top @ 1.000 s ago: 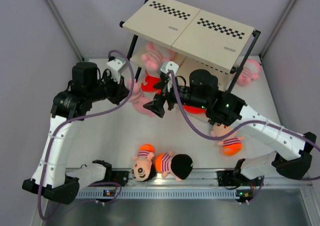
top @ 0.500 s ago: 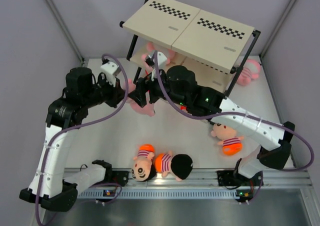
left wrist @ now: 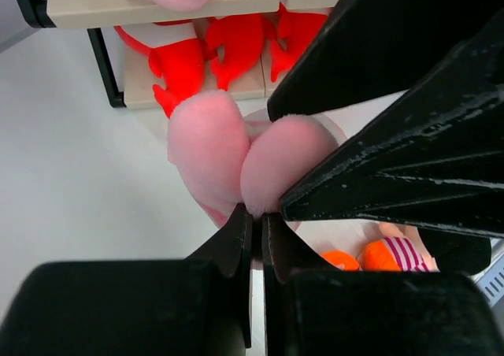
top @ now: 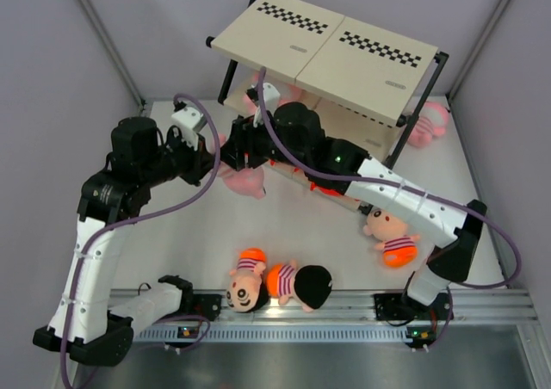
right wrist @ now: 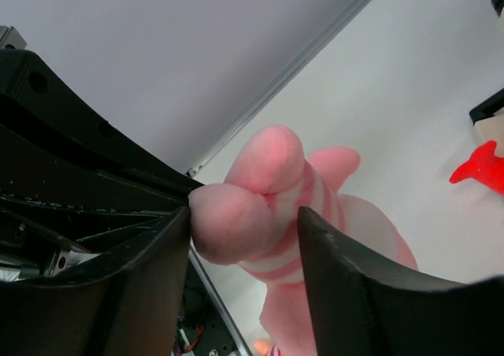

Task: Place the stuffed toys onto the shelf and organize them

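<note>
My left gripper (top: 215,157) (left wrist: 257,214) is shut on a pale pink plush animal (top: 246,182) (left wrist: 236,151) and holds it in front of the shelf (top: 327,49). My right gripper (top: 232,152) (right wrist: 244,238) is open, its jaws on either side of the same plush's (right wrist: 272,187) striped limbs. One finger touches the plush and the other stands a little off it. Two boy dolls (top: 248,287) (top: 303,284) lie at the near edge. A third doll (top: 392,238) lies at the right. Another pink plush (top: 428,124) lies behind the shelf's right leg. A third pink plush (top: 258,96) sits on a middle board.
Red plush pieces (top: 288,161) (left wrist: 189,57) lie on the shelf's lowest board. The right arm's forearm (top: 405,200) stretches across the table from right to left. The rail (top: 344,303) runs along the near edge. Grey walls close in both sides.
My right arm has swung left and its open jaws have come around the pink plush. My left gripper has kept its hold and shifted slightly left.
</note>
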Available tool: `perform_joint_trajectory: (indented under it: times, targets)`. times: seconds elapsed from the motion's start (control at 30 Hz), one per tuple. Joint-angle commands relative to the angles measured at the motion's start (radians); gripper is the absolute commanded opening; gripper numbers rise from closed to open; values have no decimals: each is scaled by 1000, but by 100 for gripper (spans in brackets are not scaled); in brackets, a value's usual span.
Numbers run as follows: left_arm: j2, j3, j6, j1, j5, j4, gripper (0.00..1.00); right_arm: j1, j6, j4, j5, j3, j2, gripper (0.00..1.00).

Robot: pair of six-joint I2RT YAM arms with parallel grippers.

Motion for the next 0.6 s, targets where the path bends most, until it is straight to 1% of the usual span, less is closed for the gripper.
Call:
perform_joint_trajectory:
  times: [0.0,0.03,0.07,0.13,0.17,0.2,0.23,0.27,0.3,0.33,0.37,0.4,0.43,0.47,0.5,0.53,0.57]
  targets:
    - [-8,0,7,0,9,55,0,-1,43,42,-53,56,33,52]
    - [-8,2,7,0,8,56,0,-1,45,37,-58,64,39,47]
    - [-7,2,7,0,4,55,0,-1,45,37,-68,65,46,34]
    - [-7,2,7,0,-2,56,0,-3,36,30,-81,73,51,15]
    - [-7,2,10,0,-2,55,0,-4,30,25,-88,76,51,0]
    - [-10,0,13,0,-3,55,0,-6,16,22,-93,74,43,0]
    - [-10,2,17,0,-5,53,6,-7,-4,19,-101,65,36,0]
    - [-14,-1,23,0,-6,53,15,-10,-60,16,-116,59,11,0]
    - [-30,-4,29,0,-14,52,28,-10,-94,4,-121,55,-4,0]
    - [-36,-8,33,0,-25,47,38,-12,-136,-7,-125,50,-18,0]
    - [-42,-4,43,0,-26,24,59,-15,-224,-48,-134,51,-32,0]
    - [-48,0,65,0,-26,10,66,-13,-274,-68,-144,54,-58,0]
    - [-56,6,73,0,-38,-2,72,-15,-324,-96,-148,68,-70,0]
    - [-62,8,87,0,-51,-22,81,-17,-428,-165,-151,79,-87,0]
    - [-76,9,95,0,-63,-30,83,-18,-496,-196,-153,91,-93,0]
    - [-83,12,99,0,-96,-39,85,-21,-605,-229,-147,111,-101,0]
    - [-92,12,107,0,-115,-50,87,-23,-659,-277,-145,120,-111,0]
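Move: The pink toy, still pinched by the left fingers, has its middle about 5 cm to the left hand's right, 2 cm back and 4 cm below. From the right hand that middle is 2 cm back and 6 below, its near end already between the open fingers. From the right hand, the shelf pink toy sits roughly 20 cm ahead, 8 right and 10 below; the nearest red dolphin about 16 ahead, 4 right, far below; an orange doll 19 back, 1 right, also far below. Leftward by about 1 cm, the right hand eases onto the pink toy and shuts its fingers, pinching the end beside the left hand's grip. The left fingers then open wide and let go, that hand backing off left some 1.5 cm, while the right draws the toy about 3 cm to the right and slightly back, its wrist rolling some 20 degrees. ##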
